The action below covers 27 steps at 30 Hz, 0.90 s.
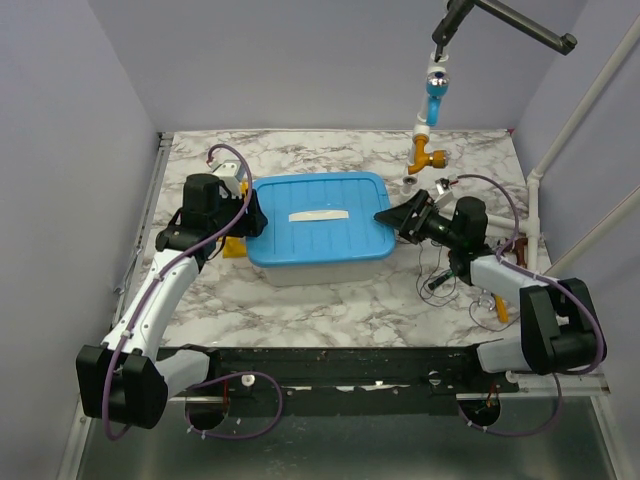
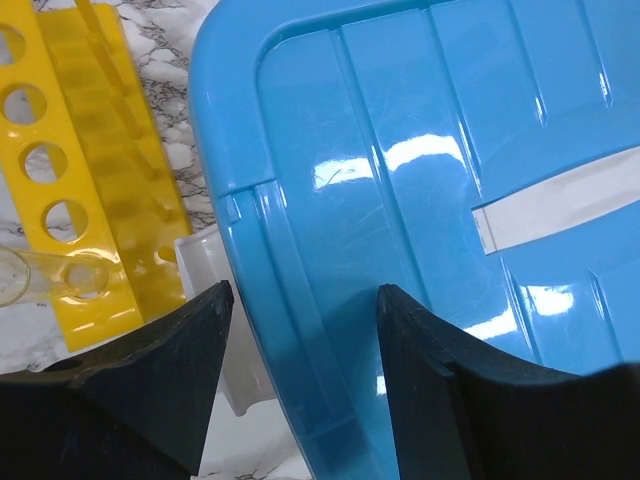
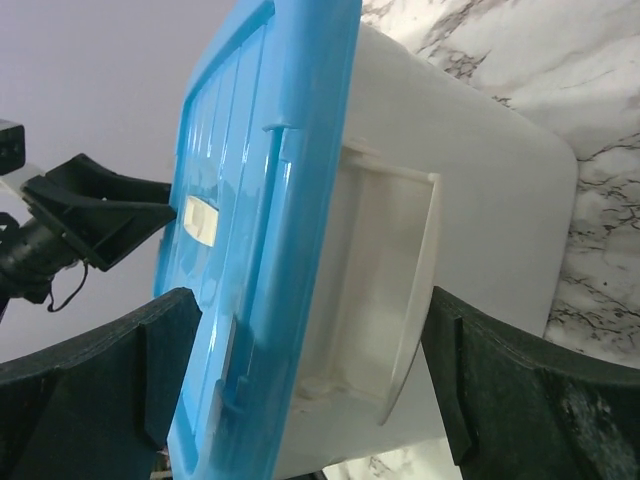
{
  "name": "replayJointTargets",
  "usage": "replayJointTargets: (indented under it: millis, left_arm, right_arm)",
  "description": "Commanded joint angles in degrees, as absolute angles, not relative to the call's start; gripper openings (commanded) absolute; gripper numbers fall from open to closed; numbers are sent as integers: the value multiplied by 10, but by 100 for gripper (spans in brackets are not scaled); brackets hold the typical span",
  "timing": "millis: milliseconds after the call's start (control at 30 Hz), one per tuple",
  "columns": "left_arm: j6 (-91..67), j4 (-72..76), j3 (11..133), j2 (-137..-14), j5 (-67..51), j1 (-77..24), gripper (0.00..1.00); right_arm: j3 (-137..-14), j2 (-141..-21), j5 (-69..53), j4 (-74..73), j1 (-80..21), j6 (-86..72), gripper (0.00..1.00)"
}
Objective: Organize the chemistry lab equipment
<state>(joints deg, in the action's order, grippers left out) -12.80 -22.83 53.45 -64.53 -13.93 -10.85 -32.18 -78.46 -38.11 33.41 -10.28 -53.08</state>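
A white bin (image 1: 322,272) with a blue lid (image 1: 300,240) stands mid-table. My left gripper (image 1: 255,222) is at the lid's left end. In the left wrist view it (image 2: 305,290) is open, with one finger over the lid (image 2: 400,150) and the other outside its rim. My right gripper (image 1: 385,215) is at the right end. It (image 3: 310,295) is wide open around the lid's edge (image 3: 260,150) and the bin's handle (image 3: 400,260). The yellow holed tube rack (image 2: 110,150) lies left of the bin with a clear tube (image 2: 20,275) in it.
Right of the bin, beside my right arm, lie a thin dark cord, a green-and-black tool and an orange-tan stick (image 1: 500,310). At the back right a stand arm holds a blue and white piece (image 1: 435,100) above an orange fitting (image 1: 427,155). White poles run along the right edge.
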Motion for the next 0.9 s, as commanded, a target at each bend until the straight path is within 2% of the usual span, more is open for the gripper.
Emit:
replayJointTargets:
  millis: [0, 100, 233, 433, 733, 867]
  left_arm:
    - [-117, -247, 543, -657, -138, -115, 60]
    - [-116, -248, 544, -660, -141, -118, 60]
    - [-114, -249, 543, -659, -139, -120, 59]
    - [-113, -248, 544, -659, -138, -122, 59]
    - [-113, -248, 545, -662, -139, -127, 59]
    - [-112, -248, 545, -662, -138, -130, 58]
  right_arm:
    - [-316, -822, -434, 422, -104, -556, 96]
    - [-324, -850, -449, 451, -106, -570, 90]
    - [-336, -862, -446, 453, -112, -568, 70]
    - [-349, -828, -398, 358, -123, -512, 52]
    - [-362, -786, -298, 230, -147, -432, 38]
    - [-364, -773, -264, 204, -158, -414, 35]
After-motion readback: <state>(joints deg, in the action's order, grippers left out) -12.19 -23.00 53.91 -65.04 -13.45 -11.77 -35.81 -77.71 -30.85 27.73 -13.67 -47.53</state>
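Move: The right gripper's wide-open fingers straddle the storage box's right-hand end. The unfastened white right latch lies between them, about 1 cm ahead, 1 cm left and just below the hand point. The lid's label strip is some 15 cm left of that hand and 1 cm ahead. The left gripper sits right at the lid's left edge, the yellow rack about 7 cm to its left and 1 cm ahead; the right latch is roughly 28 cm to its right and 1 cm back. Close the right gripper from wide open to about half, easing about 1 cm left into the box's end, then 1 cm forward and up, so one finger bears on the lid and the other folds the white latch against the blue rim. Roll the wrist back some 10 degrees as you squeeze, and keep the pinch. Hold the left gripper still at the lid's left edge, fingers part open. ##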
